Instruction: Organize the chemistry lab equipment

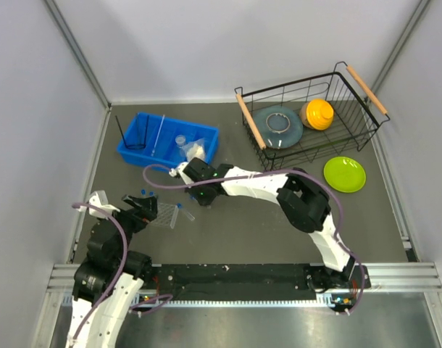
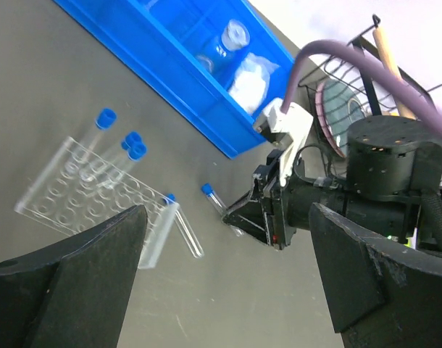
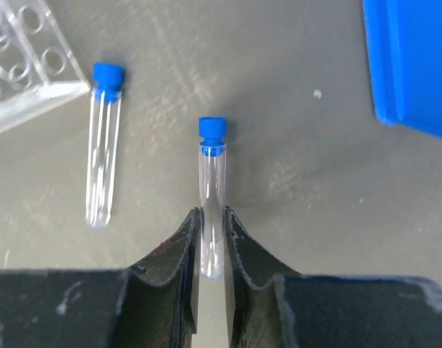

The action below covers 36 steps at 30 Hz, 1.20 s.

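Observation:
My right gripper (image 3: pixel 211 214) is shut on the lower end of a clear blue-capped test tube (image 3: pixel 212 174) that lies on the table. A second test tube (image 3: pixel 105 159) lies to its left, beside the corner of the clear tube rack (image 3: pixel 22 69). The rack (image 2: pixel 83 196) holds three capped tubes (image 2: pixel 131 149). My left gripper (image 2: pixel 227 217) hangs open well above the table, near the rack (image 1: pixel 163 215), with nothing between its fingers. The blue bin (image 1: pixel 145 148) holds the black ring stand (image 1: pixel 127 134), glass rod (image 1: pixel 158 134), clear cup (image 1: pixel 181 141) and white packet (image 1: pixel 196 151).
At the back right stands a black wire basket (image 1: pixel 366 119) with a grey dish (image 1: pixel 277 123) and an orange dish (image 1: pixel 319 112) in it. A green plate (image 1: pixel 344 174) lies in front of it. The right arm stretches across the table's middle.

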Tool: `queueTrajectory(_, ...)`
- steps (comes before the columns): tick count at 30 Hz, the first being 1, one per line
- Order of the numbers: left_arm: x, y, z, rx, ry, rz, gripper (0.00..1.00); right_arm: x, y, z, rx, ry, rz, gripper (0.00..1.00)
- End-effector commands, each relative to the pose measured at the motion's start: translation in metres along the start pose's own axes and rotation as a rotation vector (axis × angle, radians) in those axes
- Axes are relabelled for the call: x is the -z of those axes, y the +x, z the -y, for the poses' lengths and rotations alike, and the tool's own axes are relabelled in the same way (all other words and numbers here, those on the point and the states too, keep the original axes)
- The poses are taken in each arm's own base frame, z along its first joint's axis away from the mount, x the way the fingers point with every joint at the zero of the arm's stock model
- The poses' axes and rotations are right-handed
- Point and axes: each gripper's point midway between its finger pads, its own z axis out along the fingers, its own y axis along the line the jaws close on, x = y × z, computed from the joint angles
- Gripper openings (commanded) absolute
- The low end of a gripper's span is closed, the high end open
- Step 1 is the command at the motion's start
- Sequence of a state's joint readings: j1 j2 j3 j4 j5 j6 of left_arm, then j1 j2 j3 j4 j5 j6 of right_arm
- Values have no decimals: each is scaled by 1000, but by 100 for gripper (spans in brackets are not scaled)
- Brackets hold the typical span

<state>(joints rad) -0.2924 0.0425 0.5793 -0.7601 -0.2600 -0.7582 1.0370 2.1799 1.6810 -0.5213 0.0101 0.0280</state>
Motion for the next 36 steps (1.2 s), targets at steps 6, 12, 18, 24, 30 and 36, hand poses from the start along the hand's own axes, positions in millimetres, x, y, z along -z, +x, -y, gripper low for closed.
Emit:
queueTrajectory(6, -6, 18, 51, 246, 202, -127, 95, 87, -34, -23, -25, -245, 224, 9)
queueTrajectory(12, -14, 43, 84, 369, 354, -277, 95, 132, -37, -30, -12, -378, 321, 8)
queueTrajectory(18, -21, 62, 107, 485, 465, -407, 95, 156, -33, -42, 30, -479, 353, 8)
queueTrajectory(24, -24, 78, 109, 460, 449, -507, 92, 171, -38, -51, 54, -539, 376, 8)
queueTrajectory(30, -27, 94, 106, 428, 421, -593, 79, 175, -38, -55, 62, -566, 378, 9)
queueTrajectory(36, -32, 104, 97, 411, 367, -618, 67, 177, -36, -54, 106, -561, 387, 9)
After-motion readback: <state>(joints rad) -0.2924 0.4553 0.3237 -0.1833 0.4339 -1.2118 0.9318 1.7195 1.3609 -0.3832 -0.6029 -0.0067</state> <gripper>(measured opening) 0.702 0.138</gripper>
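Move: The capped test tube already in the right fingers lies at table level about 10 cm ahead of the left hand, 15 cm to its right and 18 cm below. The right hand carries it to the open left gripper, some 9 cm back, 16 cm left and 18 cm up. From the right hand, a loose tube lies about 4 cm back and 6 cm left, the clear rack 5 cm back and 14 cm left. Right hand raises tube 13 cm and back; left swings 14 cm right to its cap, starting to close. ##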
